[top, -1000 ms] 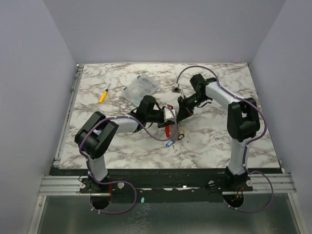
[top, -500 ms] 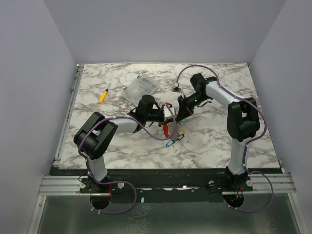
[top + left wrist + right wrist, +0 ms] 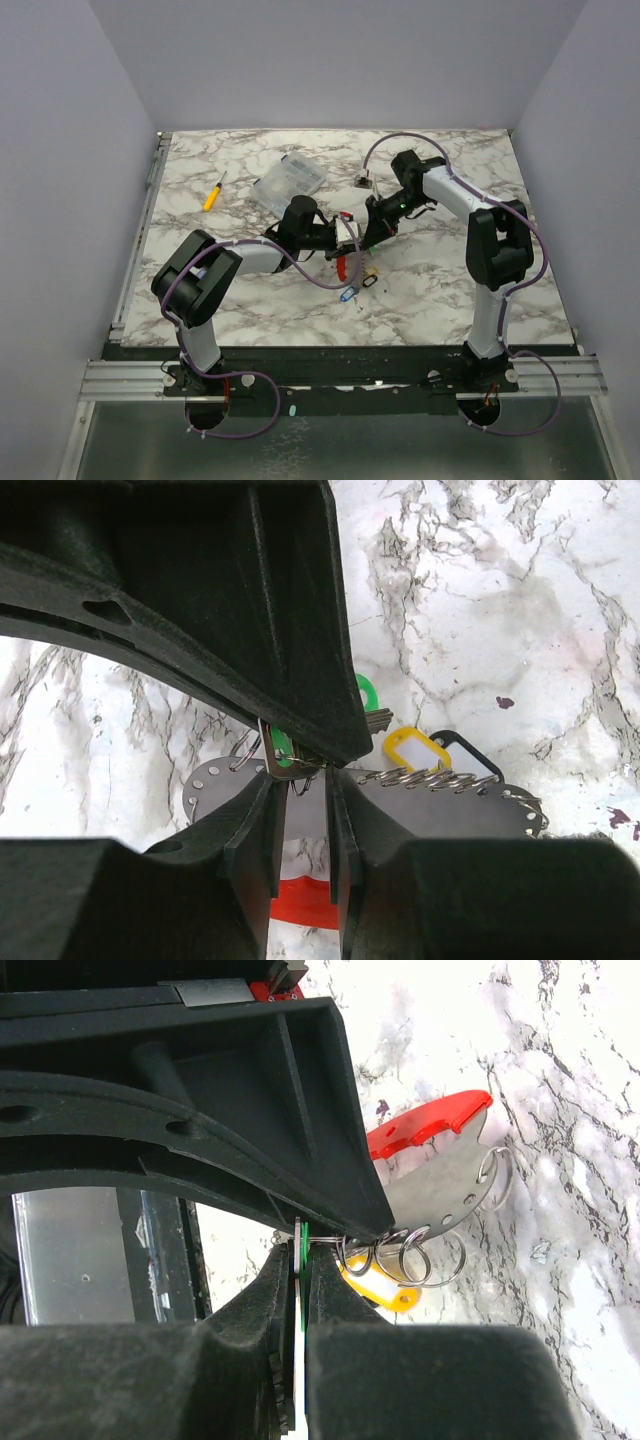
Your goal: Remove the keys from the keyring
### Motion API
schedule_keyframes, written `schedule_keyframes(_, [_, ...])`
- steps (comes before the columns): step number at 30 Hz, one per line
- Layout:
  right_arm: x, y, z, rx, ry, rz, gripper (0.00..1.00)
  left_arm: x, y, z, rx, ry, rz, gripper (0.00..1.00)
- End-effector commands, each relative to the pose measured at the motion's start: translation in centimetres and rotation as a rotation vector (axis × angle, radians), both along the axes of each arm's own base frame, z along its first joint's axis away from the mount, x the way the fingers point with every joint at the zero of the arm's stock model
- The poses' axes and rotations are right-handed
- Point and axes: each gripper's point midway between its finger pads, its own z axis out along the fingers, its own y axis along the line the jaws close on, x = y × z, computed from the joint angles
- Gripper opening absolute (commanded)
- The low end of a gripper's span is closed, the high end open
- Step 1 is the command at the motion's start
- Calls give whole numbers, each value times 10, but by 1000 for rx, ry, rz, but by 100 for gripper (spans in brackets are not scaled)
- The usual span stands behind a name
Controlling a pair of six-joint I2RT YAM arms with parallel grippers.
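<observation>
The keyring is a grey metal arc [image 3: 430, 805] with a red end [image 3: 300, 905], carrying several silvery rings [image 3: 420, 1255]; in the top view its red end [image 3: 345, 268] hangs just below the two grippers. My right gripper [image 3: 302, 1260] is shut on a green-tagged key [image 3: 283, 748] that is still hooked to a ring. My left gripper [image 3: 305, 815] faces it tip to tip, jaws a narrow gap apart with nothing between them, a thin ring just off its fingertips [image 3: 262, 815]. A yellow-tagged key [image 3: 412, 748] and a black-framed tag [image 3: 462, 750] hang from the arc. A blue tag [image 3: 348, 294] lies on the table.
A yellow-handled screwdriver [image 3: 213, 192] lies at the back left of the marble table [image 3: 450, 290]. A clear plastic box [image 3: 288, 182] stands behind the left arm, close to it. A small grey object [image 3: 362, 183] sits behind the right gripper.
The left wrist has nudged slightly toward the right gripper and turned a little. The right gripper has kept its grip on the green-tagged key.
</observation>
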Motion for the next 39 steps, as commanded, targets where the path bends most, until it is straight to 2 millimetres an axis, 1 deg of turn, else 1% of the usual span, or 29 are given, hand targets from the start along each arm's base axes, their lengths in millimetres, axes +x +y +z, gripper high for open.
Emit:
schedule_keyframes(1, [0,4,9,46,12,3,1,-3,-1,-7,11,4,-9,27])
schedule_keyframes(2, [0,4,9,46,14,4,1,-3,-1,-7,11,4,-7,23])
schedule_keyframes(3, [0,4,9,47,14,4,1,-3,-1,-7,12,2,-6,16])
schedule_keyframes(6, [0,4,10,49,13,3,1,-1,0,-9,15,3,2,2])
schedule_keyframes(7, [0,4,12,51,13,1,1,-1,0,-10,20,5,9,0])
schedule_keyframes(10, [6,-6,15,58,15,-31,1,3,5,-12,21,33,47,0])
schedule_keyframes(13, [16,-21,18,78,31,-87,1,5,11,-6,-21,68,68,0])
schedule_keyframes(16, [19,-29,10,74,53,-114,1,4,15,11,-127,113,82,0])
schedule_keyframes(22, [12,-27,-15,83,136,-131,1,2,16,58,-356,221,86,0])
schedule_keyframes(23, [11,-26,-18,91,149,-133,1,1,16,63,-389,245,86,0])
schedule_keyframes(24, [10,-25,-19,98,159,-135,1,0,16,74,-434,243,79,0])
schedule_keyframes(28, [10,-18,-20,122,173,-142,1,-4,19,91,-541,303,53,0])
schedule_keyframes(32, [11,-7,-16,146,167,-131,1,-10,19,94,-595,359,29,0])
schedule_keyframes(35, [13,-4,-12,160,157,-126,1,-9,22,90,-603,393,33,0])
schedule_keyframes(36, [13,-6,-12,156,150,-121,1,-6,25,89,-601,396,45,0])
schedule_keyframes(39, [11,-9,-9,135,109,-103,1,14,40,81,-550,376,106,1])
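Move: The keyring's small ring at the green key sits right at the left fingertips, no more than a centimetre below them. From the left hand the yellow key lies about 4 cm back, 2 right and 5 lower, the black key some 2 cm farther back than that, and the red handle about 4 cm left, 3 back and 4 down. From the right hand, which already grips the green key, the ring is about 1 cm left and 1 below. The green key stays pinched in the right fingers while the left fingers, still partly open at the ring, close fully. The right hand then tugs about 2.5 cm to the right and a little forward, and eases partly back left while sinking 2 cm; the left hand climbs away some 7 cm, drifting left, its fingertips tipping up about 30 degrees as it rolls. ##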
